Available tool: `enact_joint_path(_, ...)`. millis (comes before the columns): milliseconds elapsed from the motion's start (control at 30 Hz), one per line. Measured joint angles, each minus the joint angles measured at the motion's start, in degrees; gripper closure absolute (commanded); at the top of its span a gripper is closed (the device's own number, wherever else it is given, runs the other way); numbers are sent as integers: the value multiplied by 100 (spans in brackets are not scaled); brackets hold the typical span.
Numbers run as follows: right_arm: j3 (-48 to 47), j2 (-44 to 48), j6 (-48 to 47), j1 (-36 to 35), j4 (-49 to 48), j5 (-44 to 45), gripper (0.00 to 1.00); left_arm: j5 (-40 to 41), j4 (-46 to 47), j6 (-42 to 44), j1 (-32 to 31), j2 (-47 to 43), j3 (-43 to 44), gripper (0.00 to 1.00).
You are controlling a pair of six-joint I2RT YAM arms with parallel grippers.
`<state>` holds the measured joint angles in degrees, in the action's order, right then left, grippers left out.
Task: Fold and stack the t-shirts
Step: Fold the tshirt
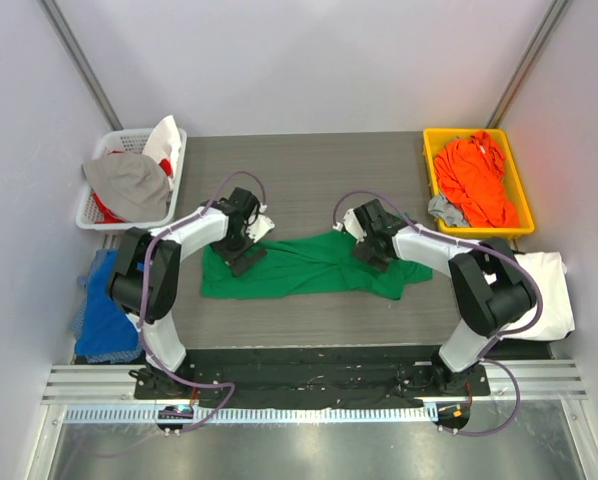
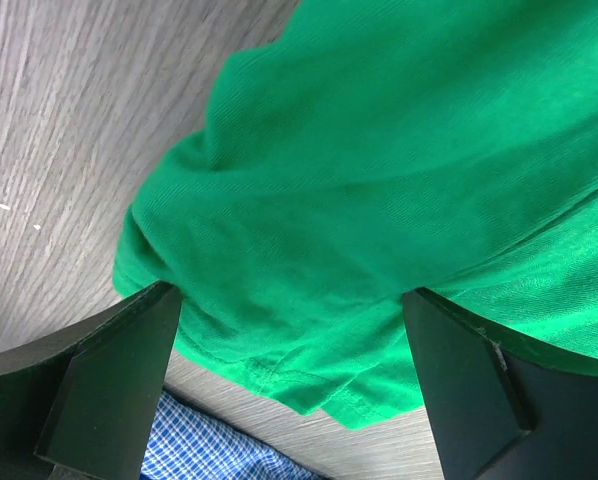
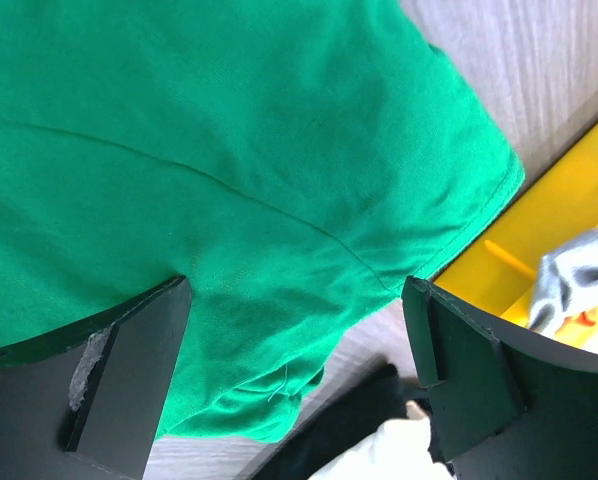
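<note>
A bright green t-shirt (image 1: 309, 268) lies crumpled in a long strip across the middle of the table. My left gripper (image 1: 241, 258) hovers open over its left end, the fabric (image 2: 379, 180) filling the space between the black fingers (image 2: 109, 380). My right gripper (image 1: 371, 255) is open over the shirt's right end (image 3: 229, 170), hem bunched between its fingers (image 3: 129, 380). An orange t-shirt (image 1: 476, 180) is heaped in the yellow bin (image 1: 434, 185). A white t-shirt (image 1: 554, 290) lies at the right table edge.
A white basket (image 1: 179, 150) with grey and red cloth stands at the back left. Blue checked cloth (image 1: 104, 305) hangs off the left edge and shows under the left fingers (image 2: 209, 445). A grey cloth (image 1: 445, 210) drapes from the yellow bin (image 3: 569, 230).
</note>
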<state>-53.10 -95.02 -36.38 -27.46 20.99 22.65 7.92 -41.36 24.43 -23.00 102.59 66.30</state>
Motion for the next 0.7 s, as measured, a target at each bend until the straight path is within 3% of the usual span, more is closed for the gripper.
enact_joint_path(267,-717,-649,-208,267,-90,-4,0,282,4,0,-212,42,-7,0)
enact_joint_path(700,-3021,-2461,-426,614,-487,-68,0,710,195,-20,-787,-175,-361,0)
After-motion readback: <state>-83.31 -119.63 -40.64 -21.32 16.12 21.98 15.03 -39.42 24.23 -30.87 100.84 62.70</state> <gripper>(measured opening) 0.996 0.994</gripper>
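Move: Both my open hands are already down on the green t-shirt. Its middle lies about 16 cm to the left of my right hand and 2 cm back, and about 19 cm to the right of my left hand and 2 cm back, just below each hand point. From my right hand, the yellow basket's middle is some 22 cm ahead and 30 cm right, with the grey cloth about 14 cm ahead and 21 cm right. With the fingers wide open and the left finger still down on the cloth, I drag the t-shirt's right part some 15 cm forward over the table with my right hand, starting slowly and gathering speed, its fingertips swinging forward about 10 degrees. I keep my left hand low and open on the left end, easing it only about 2 cm right and back. ##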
